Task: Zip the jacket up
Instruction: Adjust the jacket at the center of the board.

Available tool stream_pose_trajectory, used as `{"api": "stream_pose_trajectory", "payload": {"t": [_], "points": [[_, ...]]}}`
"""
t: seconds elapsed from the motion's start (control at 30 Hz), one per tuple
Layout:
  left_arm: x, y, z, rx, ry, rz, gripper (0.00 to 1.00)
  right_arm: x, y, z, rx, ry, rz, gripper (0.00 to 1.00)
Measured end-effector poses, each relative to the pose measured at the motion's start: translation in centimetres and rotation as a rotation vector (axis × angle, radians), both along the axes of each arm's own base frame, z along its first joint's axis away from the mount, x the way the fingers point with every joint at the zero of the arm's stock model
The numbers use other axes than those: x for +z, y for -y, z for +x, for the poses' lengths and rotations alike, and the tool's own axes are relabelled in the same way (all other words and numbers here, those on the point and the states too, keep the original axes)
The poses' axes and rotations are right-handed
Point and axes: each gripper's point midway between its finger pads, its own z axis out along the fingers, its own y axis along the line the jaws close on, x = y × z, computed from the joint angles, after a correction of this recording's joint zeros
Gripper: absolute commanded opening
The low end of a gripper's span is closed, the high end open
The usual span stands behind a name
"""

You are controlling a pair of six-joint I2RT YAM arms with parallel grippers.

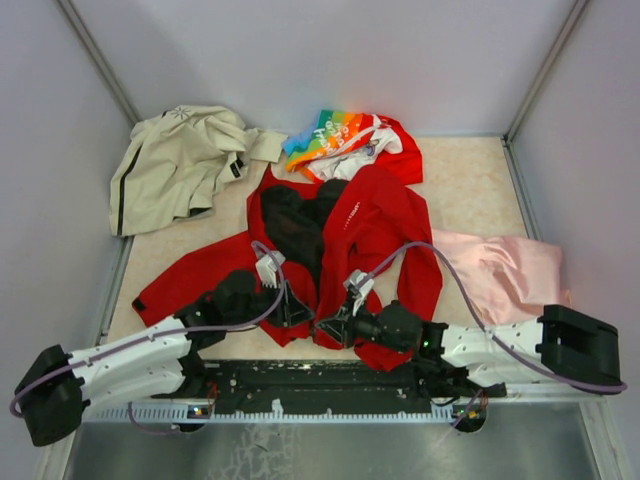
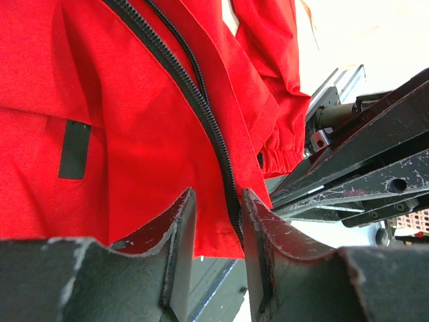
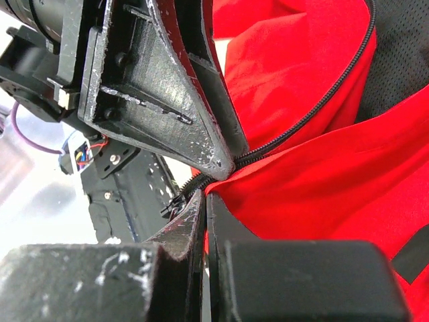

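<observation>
The red jacket [image 1: 375,215] lies open on the table, its black lining showing at the middle. My left gripper [image 1: 290,308] is at the bottom hem, left of the opening. In the left wrist view its jaws [image 2: 216,225] stand apart around the hem edge of the jacket [image 2: 134,100], and the dark zipper teeth [image 2: 201,100] run down beside the right finger. My right gripper [image 1: 335,325] is close by and shut on the jacket's [image 3: 322,188] bottom edge beside the zipper line [image 3: 315,107]. A left finger [image 3: 174,100] reaches in just above my right gripper [image 3: 206,201].
A beige jacket [image 1: 180,165] lies at the back left, a rainbow-printed garment [image 1: 345,140] behind the red jacket, and a pink cloth [image 1: 505,270] to the right. A black rail [image 1: 320,380] runs along the near edge. Walls close in on three sides.
</observation>
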Motion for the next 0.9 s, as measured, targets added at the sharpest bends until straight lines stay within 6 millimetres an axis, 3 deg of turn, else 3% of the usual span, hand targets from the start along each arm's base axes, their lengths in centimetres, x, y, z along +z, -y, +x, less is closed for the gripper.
{"api": "stream_pose_trajectory", "payload": {"t": [0.13,0.27,0.37,0.5,0.57,0.67,0.83,0.9], "points": [[-0.1,0.2,-0.2,-0.017,-0.016,0.005,0.42,-0.6,0.1,-0.1,0.004,-0.004,-0.023,0.0],[1.1,0.4,0.0,-0.015,0.0,-0.013,0.43,-0.7,0.8,-0.2,0.007,0.003,-0.06,0.0],[2.6,0.7,0.2,-0.014,0.026,-0.039,0.44,1.1,1.7,0.0,-0.01,0.032,-0.076,0.0],[2.9,0.9,0.7,-0.006,0.037,-0.039,0.44,5.7,3.2,0.8,-0.063,0.097,-0.055,0.0],[1.8,1.1,0.9,-0.002,0.017,-0.012,0.43,7.2,4.1,1.1,-0.089,0.12,-0.061,0.0],[-1.2,1.3,1.1,0.001,-0.038,0.063,0.42,7.9,5.4,1.5,-0.118,0.139,-0.097,0.0],[-7.8,0.2,0.5,0.008,-0.163,0.232,0.4,6.2,6.5,1.6,-0.129,0.143,-0.19,0.0],[-9.3,-0.1,0.1,0.007,-0.199,0.26,0.4,5.5,6.3,1.6,-0.12,0.14,-0.213,0.0]]}}
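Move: The left gripper, partly open, hangs about 10 cm above the jacket's left front panel near the hem, with the spot to take almost straight below it. The black lining lies some 21 cm ahead and 4 cm to the left of that gripper. The right gripper already pinches the right front edge; its clear spot is roughly 6 cm to its right, 2 cm ahead and 6 cm up. The right sleeve cuff lies about 16 cm right, 8 cm back and 11 cm below. Keep the right gripper shut on the right front's edge and, after a slight dip, carry it about 6 cm to the right and up, settling a little at the end, away from the left gripper. Let the left gripper rise a touch, then plunge it to finish about 9 cm lower, tipping the fingers further down, still part open, onto the left front panel near its hem. ##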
